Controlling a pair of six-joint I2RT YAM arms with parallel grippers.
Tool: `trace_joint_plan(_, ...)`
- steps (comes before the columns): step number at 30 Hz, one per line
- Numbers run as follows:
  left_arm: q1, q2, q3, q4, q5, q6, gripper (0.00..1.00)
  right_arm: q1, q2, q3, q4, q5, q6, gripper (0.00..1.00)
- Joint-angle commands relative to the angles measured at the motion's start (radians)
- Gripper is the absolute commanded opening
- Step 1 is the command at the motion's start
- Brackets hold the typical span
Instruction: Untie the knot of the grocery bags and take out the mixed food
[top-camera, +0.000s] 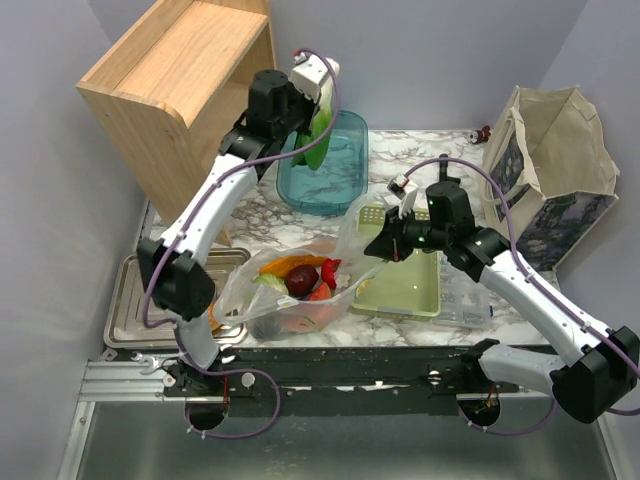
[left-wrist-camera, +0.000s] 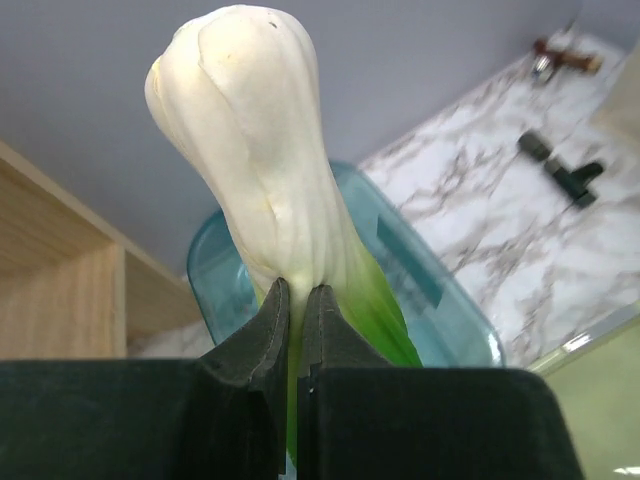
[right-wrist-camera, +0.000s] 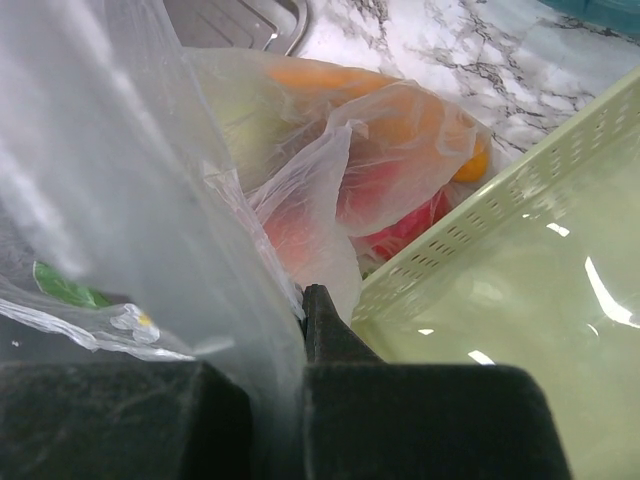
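A translucent grocery bag (top-camera: 262, 292) lies open at the table's front centre. Inside it show a dark red apple (top-camera: 303, 279), red pieces (top-camera: 327, 272) and something orange (top-camera: 285, 263). My right gripper (top-camera: 385, 248) is shut on the bag's right edge and holds it up beside the green basket; in the right wrist view the plastic (right-wrist-camera: 150, 200) drapes over my right gripper (right-wrist-camera: 300, 300) and hides one finger. My left gripper (top-camera: 318, 118) is raised at the back and shut on a green-white leafy vegetable (left-wrist-camera: 255, 150), which hangs above a teal tub (left-wrist-camera: 455, 310). In the left wrist view, my left gripper (left-wrist-camera: 297, 290) pinches its white stalk, near where it turns green.
The teal tub (top-camera: 345, 185) stands behind the bag. A pale green basket (top-camera: 405, 285) sits right of the bag, with clear plastic (top-camera: 465, 305) beside it. A wooden shelf (top-camera: 180, 90) is at back left, a metal tray (top-camera: 135, 300) at front left, and a cloth tote (top-camera: 555, 175) at back right.
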Motion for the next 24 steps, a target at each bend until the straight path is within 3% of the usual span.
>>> trace_joint_plan(1, 0.041, 0.158, 0.073, -0.009, -0.060, 0.010, 0.00, -0.010, -0.017, -0.015, 0.005, 0.016, -0.024, 0.01)
trace_joint_plan(10, 0.079, 0.482, 0.346, -0.137, -0.103, 0.024, 0.03, -0.015, -0.008, -0.014, 0.010, 0.011, -0.027, 0.01)
trace_joint_plan(12, 0.086, 0.509, 0.373, -0.145, -0.089, 0.031, 0.23, -0.017, -0.001, -0.008, 0.010, 0.007, -0.030, 0.01)
trace_joint_plan(14, 0.086, 0.505, 0.391, -0.166, -0.065, 0.038, 0.54, -0.017, 0.003, 0.000, 0.010, 0.008, -0.034, 0.01)
trace_joint_plan(15, 0.086, 0.495, 0.408, -0.192, -0.048, 0.034, 0.65, -0.017, 0.005, 0.004, 0.010, 0.008, -0.036, 0.01)
trace_joint_plan(18, 0.084, 0.426, 0.424, -0.259, 0.015, 0.000, 0.80, -0.017, 0.004, 0.008, 0.014, 0.008, -0.037, 0.01)
trace_joint_plan(22, 0.084, 0.177, 0.323, -0.275, 0.124, -0.083, 0.82, -0.017, -0.004, 0.009, 0.026, -0.002, -0.028, 0.01)
trace_joint_plan(24, 0.083, -0.032, 0.120, -0.145, 0.228, -0.093, 0.74, -0.017, -0.009, 0.010, 0.033, -0.006, -0.026, 0.01)
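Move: The white-and-green vegetable is already in the left fingers; its goal, the teal tub, has its middle about 10 cm ahead of the left hand, 2 cm to the right and some 36 cm below. The wooden shelf is roughly 24 cm to the left and 3 cm ahead, the green basket about 20 cm right and 19 cm back, and the open grocery bag some 27 cm back and 4 cm left. From the right hand, the tub is roughly 34 cm ahead, 13 cm left and 19 cm lower. The vegetable, still pinched in the left fingers, is lowered about 17 cm and carried some 12 cm forward over the teal tub while the wrist tips down about 15 degrees. There the fingers open wide and let go of the vegetable; the emptied hand then lifts and draws back around 5 cm. ##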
